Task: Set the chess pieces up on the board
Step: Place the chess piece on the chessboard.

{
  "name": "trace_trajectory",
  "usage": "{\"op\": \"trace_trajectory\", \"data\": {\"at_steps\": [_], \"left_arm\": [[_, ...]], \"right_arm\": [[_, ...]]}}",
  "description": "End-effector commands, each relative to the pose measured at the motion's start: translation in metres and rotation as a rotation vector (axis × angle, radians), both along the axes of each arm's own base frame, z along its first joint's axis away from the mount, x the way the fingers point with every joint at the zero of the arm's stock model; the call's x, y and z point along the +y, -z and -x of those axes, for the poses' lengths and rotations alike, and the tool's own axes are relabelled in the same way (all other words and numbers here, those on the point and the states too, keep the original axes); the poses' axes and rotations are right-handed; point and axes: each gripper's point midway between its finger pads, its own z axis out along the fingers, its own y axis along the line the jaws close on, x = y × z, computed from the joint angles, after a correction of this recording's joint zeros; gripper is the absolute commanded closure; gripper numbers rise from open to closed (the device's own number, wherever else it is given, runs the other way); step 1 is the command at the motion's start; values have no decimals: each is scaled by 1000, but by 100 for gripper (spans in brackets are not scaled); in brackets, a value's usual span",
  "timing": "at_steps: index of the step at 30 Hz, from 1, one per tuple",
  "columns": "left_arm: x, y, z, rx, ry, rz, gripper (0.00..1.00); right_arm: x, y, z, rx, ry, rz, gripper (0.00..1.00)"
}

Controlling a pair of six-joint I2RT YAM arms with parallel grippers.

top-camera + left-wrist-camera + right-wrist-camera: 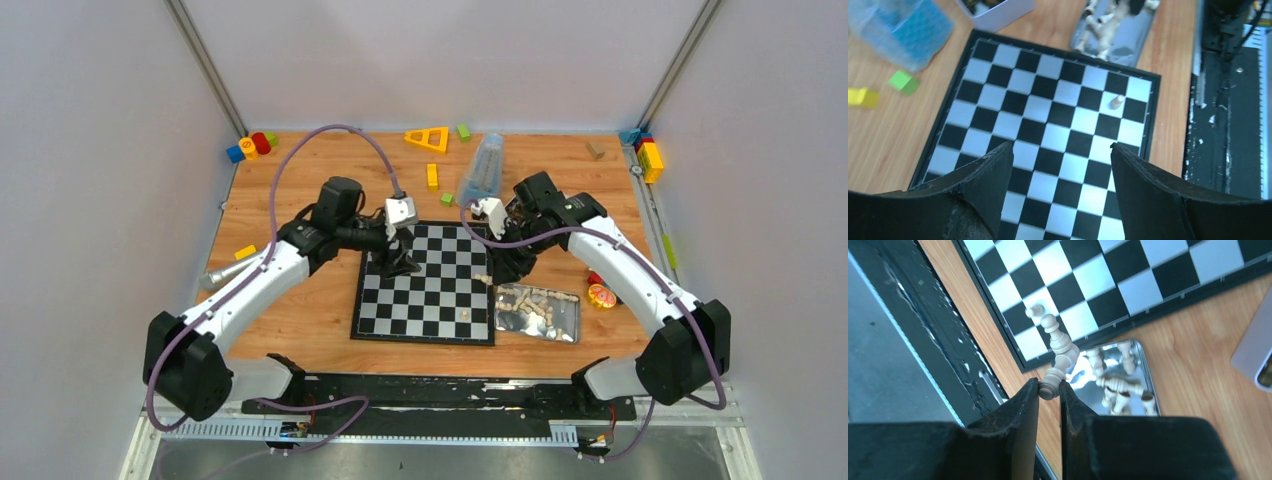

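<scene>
The black-and-white board lies flat at the table's middle. One cream chess piece stands near its front right corner, also seen as the piece and the piece. My left gripper hovers over the board's far left part, and in its wrist view the left gripper is open with only squares between its fingers. My right gripper is at the board's right edge. In the right wrist view that gripper is shut on one end of a cream chess piece, which sticks out past the fingertips.
An open metal tin with several loose chess pieces lies right of the board. A clear blue-tinted bag and a white box sit behind the board. Coloured toy blocks are scattered along the table's far edge and corners.
</scene>
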Motion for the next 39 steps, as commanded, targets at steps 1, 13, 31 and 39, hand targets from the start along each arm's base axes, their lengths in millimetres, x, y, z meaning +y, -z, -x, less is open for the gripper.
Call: {"op": "trace_trajectory", "data": {"at_steps": [1,13,31,39], "left_arm": [[-41,-20,1,-55,143,71,23],[-97,-13,18,-130,330,87,31],[-114,3,29,-144,408,47,50],[-113,8,28,-150,411,21,55]], "right_arm": [[36,-34,-14,-7,-38,-181,100],[55,-44,-18,28,-54,-276,100],[53,-47,-13,15,-51,-288,100],[52,-47,-12,12,-49,-284,100]]}}
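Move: The light chess piece held in the right fingers lies about 16 cm to the left hand's right, 4 cm back and 6 cm below. From the left hand, the board's centre is 2 cm right, 1 cm back and 16 cm down; the standing pawn is 11 cm right, 8 cm back. From the right hand, the left gripper is some 18 cm left, 4 cm ahead and 5 cm up; the light-piece tray is 9 cm right, 4 cm back, 11 cm down. Rightwards over the board, fast and then easing, the left hand goes about 11 cm towards the held chess piece, also drawing back some 3 cm, turning about 20 degrees clockwise and partly closing its fingers around the head. The right hand keeps its grip on the base, brings the piece some 5 cm left and 3 cm up to meet it, tilting it more level, then holds still. ##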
